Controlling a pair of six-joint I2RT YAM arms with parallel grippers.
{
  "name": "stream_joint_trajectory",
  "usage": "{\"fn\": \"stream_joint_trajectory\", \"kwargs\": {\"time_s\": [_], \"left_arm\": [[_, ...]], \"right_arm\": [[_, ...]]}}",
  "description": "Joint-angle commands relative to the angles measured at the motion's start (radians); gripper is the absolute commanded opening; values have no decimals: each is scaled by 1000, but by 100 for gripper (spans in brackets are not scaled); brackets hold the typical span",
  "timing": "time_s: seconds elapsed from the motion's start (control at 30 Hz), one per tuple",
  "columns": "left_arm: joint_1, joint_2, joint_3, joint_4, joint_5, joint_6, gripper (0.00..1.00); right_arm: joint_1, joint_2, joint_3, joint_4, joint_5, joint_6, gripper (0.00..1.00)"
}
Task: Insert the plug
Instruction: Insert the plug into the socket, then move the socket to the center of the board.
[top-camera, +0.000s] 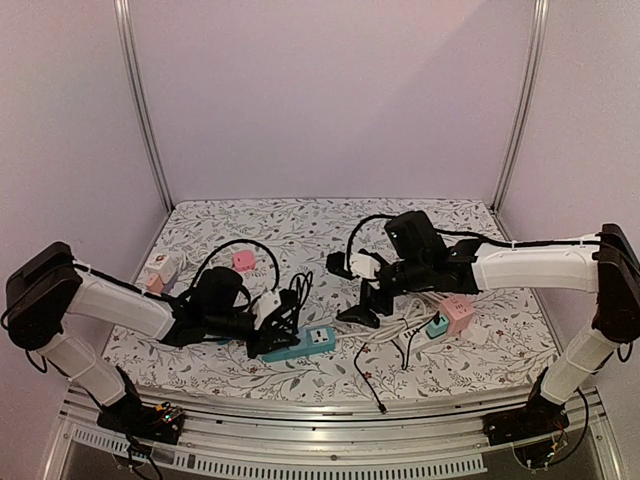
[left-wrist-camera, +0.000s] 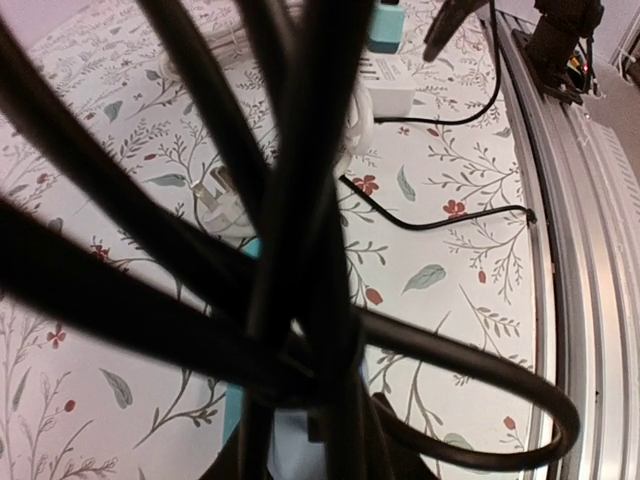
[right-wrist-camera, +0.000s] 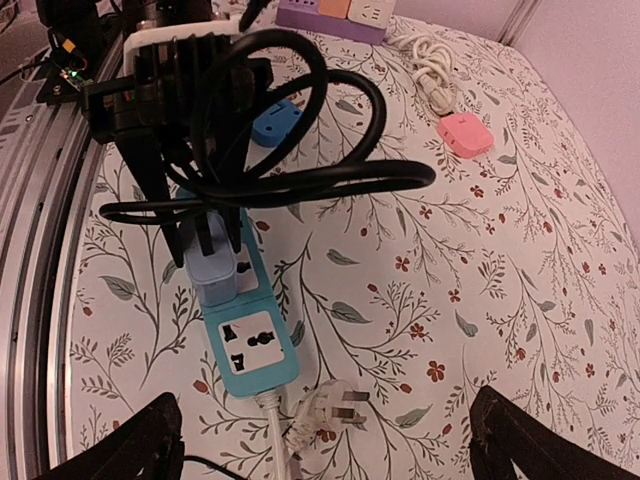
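The plug is a pale blue block with a looped black cable. It stands on a socket of the teal power strip, which lies near the table's front. My left gripper is opening around the plug from above, its black fingers straddling it. How deep the plug sits cannot be told. In the left wrist view, black cables hide most of the plug and strip. My right gripper hovers open to the right of the strip, holding nothing. From the top view, the left gripper is over the strip, with the right gripper close by.
A loose white plug with bare prongs lies by the strip's cord end. Pink and teal adapters sit on a white strip at right. A pink adapter, a blue one and a coiled white cord lie behind. A metal rail borders the front edge.
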Motion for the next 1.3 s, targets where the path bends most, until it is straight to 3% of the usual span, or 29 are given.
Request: {"fn": "stream_joint_trajectory", "kwargs": {"time_s": [0.0, 0.07, 0.2, 0.37, 0.57, 0.77, 0.97, 1.1, 1.27], "left_arm": [[-14, 23, -32, -148, -144, -71, 32], [-14, -11, -23, -163, -139, -74, 58], [-14, -67, 10, -200, -179, -59, 98], [-16, -148, 48, -286, -152, -15, 99], [-16, -284, 23, -270, -177, 64, 100], [-9, -418, 87, -551, -59, 271, 100], [118, -542, 148, -669, -47, 184, 99], [241, -609, 159, -671, -69, 84, 100], [324, -696, 111, -634, -237, 2, 99]], "right_arm": [[1, -26, 20, 4, 16, 32, 99], [2, -37, 19, 8, 27, 44, 99], [2, -58, 19, 22, 41, 75, 99], [2, -84, 19, 45, 71, 138, 99], [-23, -119, 68, 17, 284, 363, 99], [-64, -158, 113, -77, 424, 559, 99], [-118, -172, 191, -287, 589, 729, 99], [-255, -171, 198, -435, 614, 842, 99], [-481, -127, 222, -537, 608, 832, 99]]}}
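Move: The black-corded plug is already on the teal strip, between the left fingers and about 1 cm below the hand point. The strip's middle lies 4 cm right and 4 cm down, level ahead. The white plug is some 13 cm right, 4 cm ahead; the blue block 13 cm left, 2 cm ahead. From the open right hand, the corded plug is about 18 cm left, 2 cm back and 10 cm down. Left fingers open off the corded plug, dip, then rise 15 cm and left; right hand swings right and forward. ##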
